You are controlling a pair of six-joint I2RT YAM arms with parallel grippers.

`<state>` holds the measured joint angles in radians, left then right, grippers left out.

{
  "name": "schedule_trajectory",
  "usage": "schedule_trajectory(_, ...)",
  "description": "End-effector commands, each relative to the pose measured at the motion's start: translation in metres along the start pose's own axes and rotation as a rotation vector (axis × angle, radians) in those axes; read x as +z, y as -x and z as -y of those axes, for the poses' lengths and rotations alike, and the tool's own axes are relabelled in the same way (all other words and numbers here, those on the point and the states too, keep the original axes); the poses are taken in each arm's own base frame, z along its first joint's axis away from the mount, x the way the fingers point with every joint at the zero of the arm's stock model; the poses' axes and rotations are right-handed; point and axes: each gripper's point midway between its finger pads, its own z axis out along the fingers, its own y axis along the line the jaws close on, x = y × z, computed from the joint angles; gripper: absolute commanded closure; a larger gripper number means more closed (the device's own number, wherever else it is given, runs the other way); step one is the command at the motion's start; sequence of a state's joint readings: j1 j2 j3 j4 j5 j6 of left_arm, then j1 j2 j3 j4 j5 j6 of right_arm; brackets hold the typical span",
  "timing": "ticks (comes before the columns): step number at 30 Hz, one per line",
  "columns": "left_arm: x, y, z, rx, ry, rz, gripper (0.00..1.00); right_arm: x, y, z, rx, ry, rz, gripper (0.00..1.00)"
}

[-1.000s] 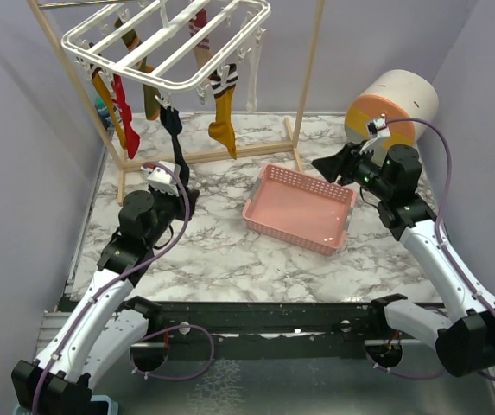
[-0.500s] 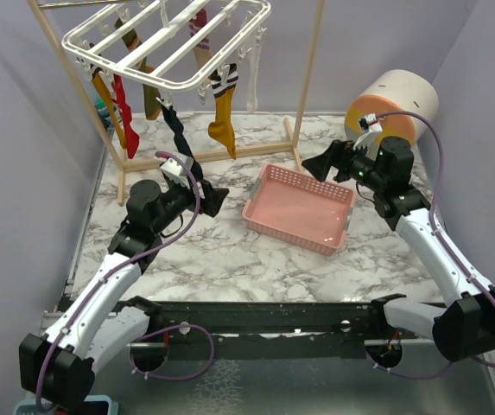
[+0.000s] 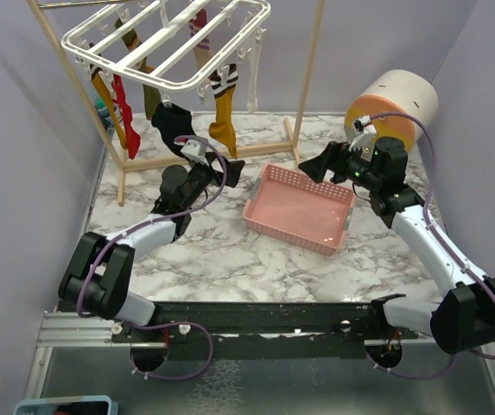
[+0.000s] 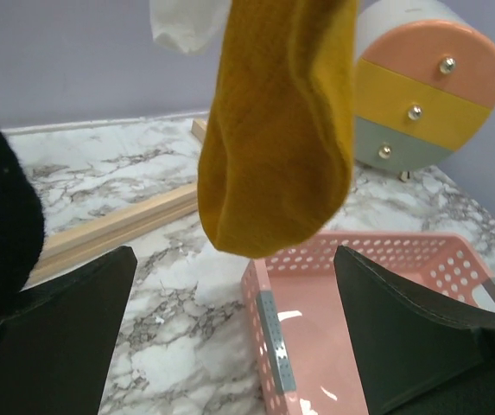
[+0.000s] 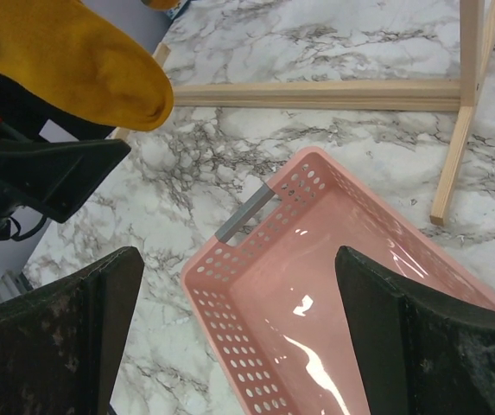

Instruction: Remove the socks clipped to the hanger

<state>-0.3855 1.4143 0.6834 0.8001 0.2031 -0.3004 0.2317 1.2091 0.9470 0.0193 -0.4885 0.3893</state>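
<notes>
The white hanger (image 3: 169, 43) hangs from the wooden frame at the back left, with several socks clipped under it. A mustard sock (image 3: 224, 121), a red sock (image 3: 126, 117), an olive one (image 3: 150, 99), a striped one (image 3: 221, 79) and a white one (image 3: 251, 86) dangle. A black sock (image 3: 171, 121) sits bunched just above my left wrist. My left gripper (image 3: 230, 169) is open and empty, just below the mustard sock (image 4: 277, 130); the black sock (image 4: 1, 225) is at its left. My right gripper (image 3: 320, 164) is open and empty over the pink basket's far edge.
The pink basket (image 3: 303, 207) sits mid-table, also in the left wrist view (image 4: 359, 328) and the right wrist view (image 5: 316, 285). The wooden frame's base bar (image 5: 316, 93) lies behind it. A round drawer unit (image 3: 394, 104) stands at the back right.
My left arm has reached forward and right, from beside the black sock's toe to under the mustard sock. The black sock now looks bunched up. My right gripper has shifted slightly left.
</notes>
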Motion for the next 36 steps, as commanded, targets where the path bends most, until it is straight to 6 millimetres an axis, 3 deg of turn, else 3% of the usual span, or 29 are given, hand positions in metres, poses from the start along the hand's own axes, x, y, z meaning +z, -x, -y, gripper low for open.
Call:
schedule_trajectory(1, 0.017, 0.054, -0.007, -0.003, 0.036, 0.247, 0.01, -0.002, 0.009, -0.007, -0.032, 0.027, 0.012, 0.00)
schedule_trajectory(12, 0.035, 0.080, 0.001, 0.008, -0.013, 0.317, 0.01, 0.007, -0.004, -0.001, -0.008, 0.035, -0.022, 0.00)
schedule_trajectory(13, 0.038, 0.080, 0.004, 0.011, -0.030, 0.313, 0.10, 0.008, -0.005, 0.000, -0.006, 0.033, -0.024, 0.00)
schedule_trajectory(14, 0.041, 0.078, 0.008, 0.015, -0.061, 0.302, 0.34, 0.009, -0.006, 0.001, -0.006, 0.031, -0.025, 0.00)
schedule_trajectory(15, 0.045, 0.076, 0.010, 0.009, -0.083, 0.291, 0.85, 0.009, -0.006, 0.001, -0.007, 0.032, -0.023, 0.00)
schedule_trajectory(16, 0.047, 0.076, 0.009, -0.009, -0.089, 0.288, 1.00, 0.010, -0.005, -0.001, -0.011, 0.040, -0.019, 0.00)
schedule_trajectory(20, 0.051, 0.071, 0.014, -0.027, -0.127, 0.278, 1.00, 0.018, 0.022, -0.023, -0.080, 0.099, 0.034, 0.00)
schedule_trajectory(23, 0.052, 0.066, 0.016, -0.034, -0.142, 0.270, 1.00, 0.031, 0.066, -0.061, -0.194, 0.196, 0.106, 0.00)
schedule_trajectory(25, 0.051, 0.064, 0.017, -0.039, -0.149, 0.267, 1.00, 0.035, 0.103, -0.093, -0.239, 0.321, 0.181, 0.00)
schedule_trajectory(27, 0.049, 0.061, 0.018, -0.042, -0.152, 0.260, 1.00, 0.039, 0.127, -0.120, -0.257, 0.453, 0.223, 0.00)
schedule_trajectory(32, 0.041, 0.055, 0.020, -0.041, -0.160, 0.240, 1.00, 0.066, 0.147, -0.157, -0.325, 0.626, 0.242, 0.00)
schedule_trajectory(36, 0.037, 0.052, 0.026, -0.050, -0.190, 0.223, 1.00, 0.083, 0.152, -0.174, -0.342, 0.730, 0.241, 0.03)
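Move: The striped yellow sock hangs clipped just beyond the left hand's open fingers; its middle is about 5 cm ahead, 2 cm to the right and 10 cm above. From that hand, the black sock hangs some 12 cm to the left, 1 cm ahead and 9 cm above, and the pink basket lies about 17 cm right, 6 cm farther out and 22 cm below. From the right hand, the yellow sock's middle is roughly 19 cm left, 8 cm ahead and 7 cm up. The left fingers close on the foot of the yellow sock and keep it pinched, after the hand rises about 7 cm and goes forward 4, its fingertips tilting up; once shut, it eases 2 cm right and down. The right hand first dips slightly, then sweeps quickly up some 19 cm, left 12 and a little forward towards the sock's clipped cuff, open, tipping up and turning counter-clockwise. ##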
